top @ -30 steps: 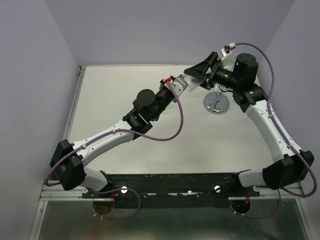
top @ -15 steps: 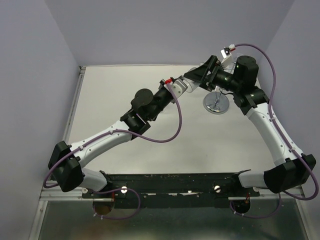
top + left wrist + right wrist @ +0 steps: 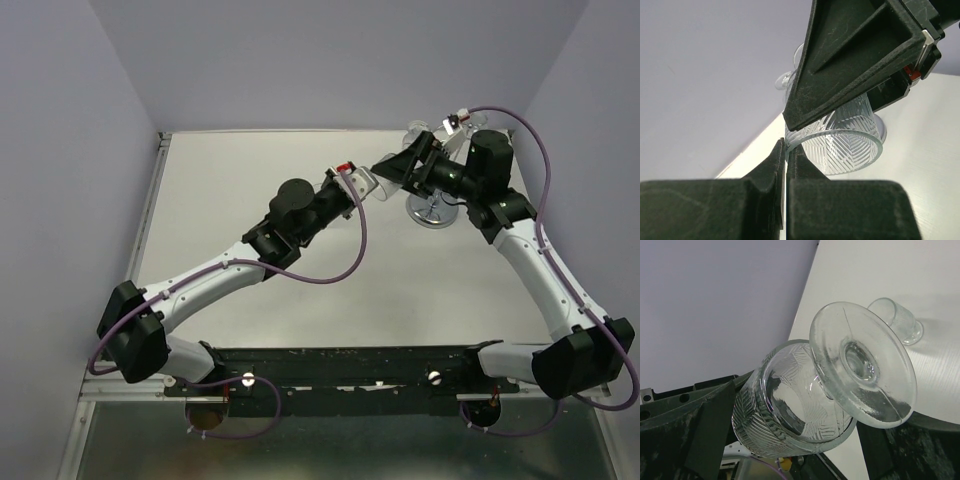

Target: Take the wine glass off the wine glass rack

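Observation:
The wine glass (image 3: pixel 790 405), clear with a leaf-cut bowl and a wide round foot, hangs tilted in the air between both grippers. My left gripper (image 3: pixel 786 150) is shut on the bowl's rim (image 3: pixel 805 137). My right gripper (image 3: pixel 797 407) is open, one finger on each side of the bowl. In the top view the two grippers meet at the back right, left gripper (image 3: pixel 385 178) against right gripper (image 3: pixel 405 160), and only a bit of the wine glass (image 3: pixel 414 132) shows. The wine glass rack (image 3: pixel 432 212) stands below them, its mirrored disc base half hidden by the right arm.
A small clear glass stands on the white table beyond the glass's foot. Purple walls close in the table at the back and on both sides. The right arm's forearm (image 3: pixel 530 260) runs along the right side.
My left gripper has closed onto the glass's rim. The right gripper has stayed fully open and shifted down, over the rack's base.

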`<state>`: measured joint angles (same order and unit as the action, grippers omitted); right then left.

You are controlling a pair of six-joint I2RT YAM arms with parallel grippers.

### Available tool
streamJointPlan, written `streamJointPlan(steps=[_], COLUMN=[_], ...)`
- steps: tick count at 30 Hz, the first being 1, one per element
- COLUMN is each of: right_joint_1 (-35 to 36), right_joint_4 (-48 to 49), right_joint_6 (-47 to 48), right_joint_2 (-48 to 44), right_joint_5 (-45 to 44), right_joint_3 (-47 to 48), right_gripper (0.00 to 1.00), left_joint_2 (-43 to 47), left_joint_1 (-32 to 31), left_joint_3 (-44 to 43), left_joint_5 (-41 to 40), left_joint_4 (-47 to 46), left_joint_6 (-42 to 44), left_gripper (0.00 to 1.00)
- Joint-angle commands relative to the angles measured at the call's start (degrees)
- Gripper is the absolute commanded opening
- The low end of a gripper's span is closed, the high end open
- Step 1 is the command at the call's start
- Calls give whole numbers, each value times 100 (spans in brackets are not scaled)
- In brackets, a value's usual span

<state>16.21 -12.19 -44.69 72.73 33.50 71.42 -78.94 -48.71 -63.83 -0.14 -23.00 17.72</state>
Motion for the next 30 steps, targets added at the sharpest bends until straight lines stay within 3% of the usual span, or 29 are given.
streamJointPlan(steps=[1, 13, 21, 30], right_joint_1=[-91, -135, -135, -135], right_joint_4=[-390, 58, -609, -382], right_joint_6=[145, -742, -1103, -1262], right_joint_2=[83, 883, 1200, 919], right_joint_5=[78, 860, 316, 210], right_joint_3=[-339, -1278, -1850, -2229], right_gripper=[100, 100, 100, 100], left_joint_2=[19, -456, -430, -254], left_joint_1=[107, 63, 2, -33], left_joint_3=[-59, 723, 1259, 1462], left_joint_5=[5, 190, 67, 102], left_joint_4=[-811, -1268, -882, -951], left_joint_6=[39, -374, -1050, -1639], left_gripper=[0, 0, 0, 0])
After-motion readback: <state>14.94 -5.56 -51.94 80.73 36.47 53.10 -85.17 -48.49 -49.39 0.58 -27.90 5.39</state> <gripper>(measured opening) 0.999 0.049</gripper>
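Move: The wine glass is already pinched at its rim in the left fingers and stands between the wide-open right fingers, its middle about 5 cm to the left hand's right and 2 cm ahead. The bare table under it is roughly 25 cm down. From the left hand, the standing glass is some 9 cm left and 5 ahead, the rack 17 cm right and 6 ahead, and the nearest hanging glass about 11 cm right and 12 ahead. Straight down, both hands sink together some 15 cm towards the table, fast at first and then easing off. The left keeps its rim pinch and tips its fingertips about 20 degrees downward; the right stays wide open around the bowl, tips down about 25 degrees, and its gripper seems to come against the rack's near side. ##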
